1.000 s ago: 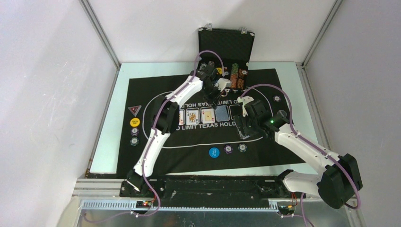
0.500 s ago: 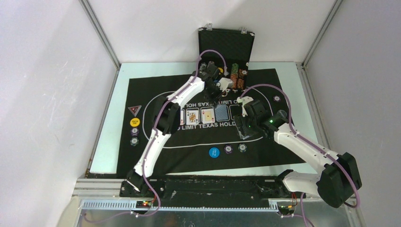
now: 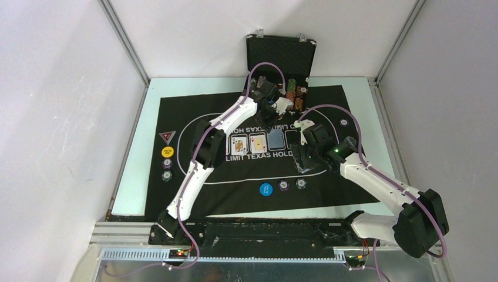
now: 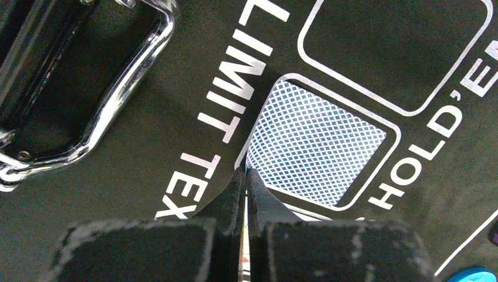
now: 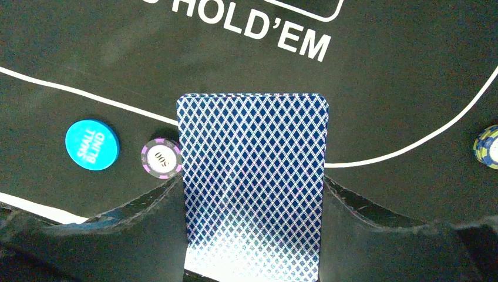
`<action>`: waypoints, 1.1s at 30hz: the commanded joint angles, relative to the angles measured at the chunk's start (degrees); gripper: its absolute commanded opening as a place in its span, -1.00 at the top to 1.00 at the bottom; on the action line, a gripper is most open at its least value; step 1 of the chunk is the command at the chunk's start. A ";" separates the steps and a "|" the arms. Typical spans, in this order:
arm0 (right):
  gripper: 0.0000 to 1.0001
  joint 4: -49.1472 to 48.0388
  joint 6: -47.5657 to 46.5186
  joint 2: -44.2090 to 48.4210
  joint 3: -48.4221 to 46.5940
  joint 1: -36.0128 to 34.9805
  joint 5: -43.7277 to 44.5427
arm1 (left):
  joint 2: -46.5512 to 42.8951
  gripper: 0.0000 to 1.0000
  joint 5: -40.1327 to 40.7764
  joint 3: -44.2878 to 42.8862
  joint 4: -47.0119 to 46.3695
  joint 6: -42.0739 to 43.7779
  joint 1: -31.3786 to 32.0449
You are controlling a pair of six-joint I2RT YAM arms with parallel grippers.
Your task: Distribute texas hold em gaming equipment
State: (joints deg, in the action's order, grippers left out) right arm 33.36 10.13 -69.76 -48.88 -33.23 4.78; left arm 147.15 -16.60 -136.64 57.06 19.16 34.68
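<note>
My right gripper is shut on blue-backed playing cards, gripping them by their long edges above the mat; it hovers right of centre. My left gripper is shut, its tips over the far left corner of a face-down card lying in a printed box; nothing shows clearly between its fingers. From above, the left gripper is at the far side, just beyond the card row: three face-up cards and the face-down card. A blue small-blind button and a purple chip lie below the right gripper.
The open black case stands at the far edge with chip rows; its metal handle is near the left gripper. A yellow button, two chips and a triangle marker sit on the black mat at left.
The left gripper has drifted a little farther away and to the right, toward the case, staying shut. The right gripper and its cards have not moved.
</note>
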 commanded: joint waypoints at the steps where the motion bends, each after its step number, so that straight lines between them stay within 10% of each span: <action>1: 0.99 -2.17 0.58 0.15 -0.47 0.08 0.22 | 0.33 1.00 2.46 -2.42 -1.49 2.05 0.89; 33: 0.99 -2.28 0.42 -0.69 -0.42 -0.24 0.59 | -4.52 0.07 7.19 1.59 -1.67 -0.68 1.73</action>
State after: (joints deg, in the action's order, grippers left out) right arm 33.34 10.11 -70.41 -48.86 -33.26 4.78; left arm 147.11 -9.58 -135.50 55.00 19.07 36.12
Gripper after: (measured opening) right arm 0.661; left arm 0.442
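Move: The left hand already pinches the far left corner of the blue-backed card; the card's middle lies about 4 cm back, 3 cm right and 1 cm below, over its printed slot. The ace card lies roughly 6 cm back and 5 cm left, the case handle some 6 cm ahead and 1 cm right. From the right hand, the blue-backed card is about 8 cm ahead, 9 cm left and 8 cm lower. The left hand eases forward about 1 cm, then sinks slightly, opening its fingers to free the blue-backed card's corner. ##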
